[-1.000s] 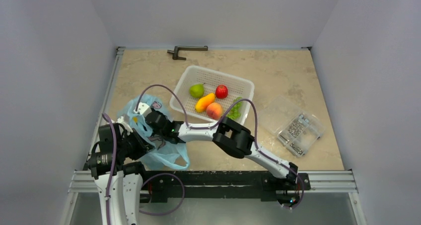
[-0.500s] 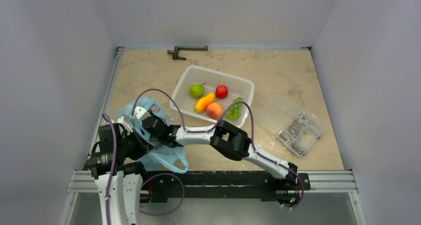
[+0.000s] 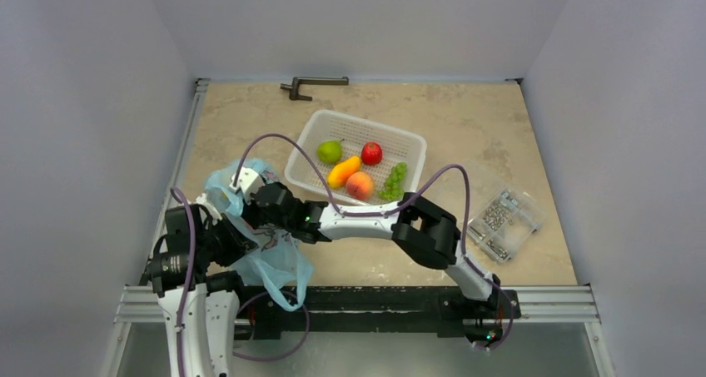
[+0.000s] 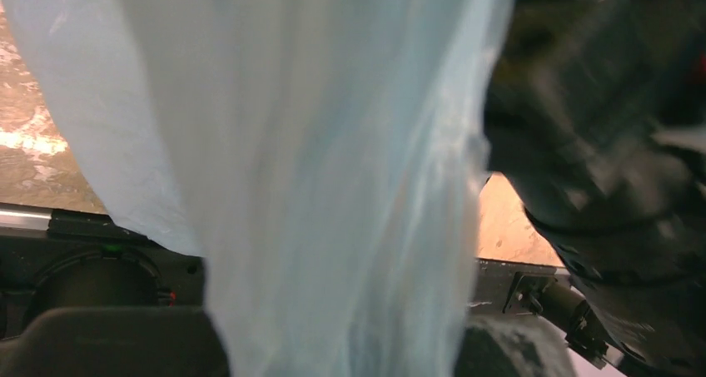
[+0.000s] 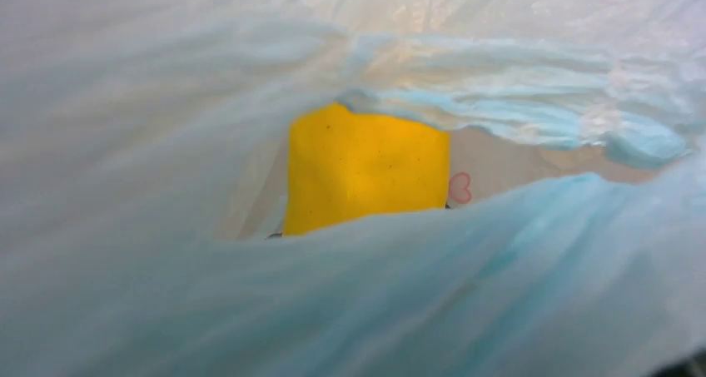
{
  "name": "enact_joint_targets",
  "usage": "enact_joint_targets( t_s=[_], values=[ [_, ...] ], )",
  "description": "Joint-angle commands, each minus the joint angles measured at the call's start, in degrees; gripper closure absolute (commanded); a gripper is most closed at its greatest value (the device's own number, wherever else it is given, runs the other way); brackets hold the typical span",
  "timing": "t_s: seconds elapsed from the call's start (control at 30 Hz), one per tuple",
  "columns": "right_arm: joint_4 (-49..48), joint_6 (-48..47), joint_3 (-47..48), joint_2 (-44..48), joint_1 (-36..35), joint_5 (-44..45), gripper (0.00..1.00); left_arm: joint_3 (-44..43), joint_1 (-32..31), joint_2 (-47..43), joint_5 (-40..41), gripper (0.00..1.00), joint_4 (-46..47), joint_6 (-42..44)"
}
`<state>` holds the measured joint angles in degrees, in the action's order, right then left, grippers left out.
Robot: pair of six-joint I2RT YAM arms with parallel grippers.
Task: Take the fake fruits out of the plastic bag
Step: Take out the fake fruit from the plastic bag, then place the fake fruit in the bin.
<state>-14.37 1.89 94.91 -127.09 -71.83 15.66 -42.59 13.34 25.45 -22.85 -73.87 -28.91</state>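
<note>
The light blue plastic bag (image 3: 272, 263) hangs at the near left, its film bunched in my left gripper (image 3: 226, 227), which is shut on it. In the left wrist view the bag (image 4: 333, 186) fills the middle of the frame and runs down into the jaws. My right gripper (image 3: 254, 202) reaches into the bag's mouth; its fingers are hidden by the film. The right wrist view shows a yellow fruit (image 5: 366, 165) close ahead inside the bag (image 5: 499, 294). A green fruit (image 3: 330, 151), an orange-yellow one (image 3: 343, 171), a peach (image 3: 359, 185) and green grapes (image 3: 395, 180) lie in the basket.
The white perforated basket (image 3: 375, 125) stands mid-table and also holds a red fruit (image 3: 371, 153). A clear box of metal parts (image 3: 499, 215) sits at the right. A dark metal handle (image 3: 312, 84) lies at the back edge. The side walls stand close.
The right arm's elbow has swung right and its wrist has shifted a little right at the bag's mouth. The bag now hangs lower, trailing over the front rail.
</note>
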Motion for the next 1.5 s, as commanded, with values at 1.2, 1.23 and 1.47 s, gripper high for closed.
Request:
enact_joint_targets(
  t_s=[1.2,1.23,1.47],
  values=[
    [9.8,5.5,-38.5,48.8,11.5,0.4,1.0,-15.1,0.1,18.8,15.3,0.61,15.5,1.0],
    [10.4,6.0,-37.9,48.1,12.7,-0.4,1.0,-15.1,0.2,18.3,14.7,0.58,14.9,1.0],
    [19.9,7.0,-27.7,39.8,15.4,-3.5,1.0,-18.9,0.1,14.7,13.5,0.14,7.9,0.8]
  ],
)
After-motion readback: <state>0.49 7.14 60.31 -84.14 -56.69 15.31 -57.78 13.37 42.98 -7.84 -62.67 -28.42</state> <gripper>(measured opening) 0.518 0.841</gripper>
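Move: The right hand, inside the bag's mouth, already has the big yellow fruit; the white basket it goes to lies about 30 cm to its right, 7 cm farther out and 9 cm lower. From this hand, the green pear is about 9 cm ahead and 23 cm right, the mango 4 cm ahead and 27 cm right, the peach 1 cm ahead and 31 cm right. The left hand still pinches the bag, whose body lies about 6 cm ahead, 3 cm right and 8 cm below it. Keeping its grip on the big yellow fruit, the right hand draws it out of the bag and carries it about 24 cm to the right towards the basket, first swinging back some 6 cm, then rising to about 11 cm above its start and finally reaching forward and sinking as it turns clockwise. Meanwhile the left hand takes the pinched bag forward and left, clear of the fruit, about 10 cm in all and slightly up, rolling its left side up some 15 degrees, then opens its fingers wide to let the bag go and rises. ##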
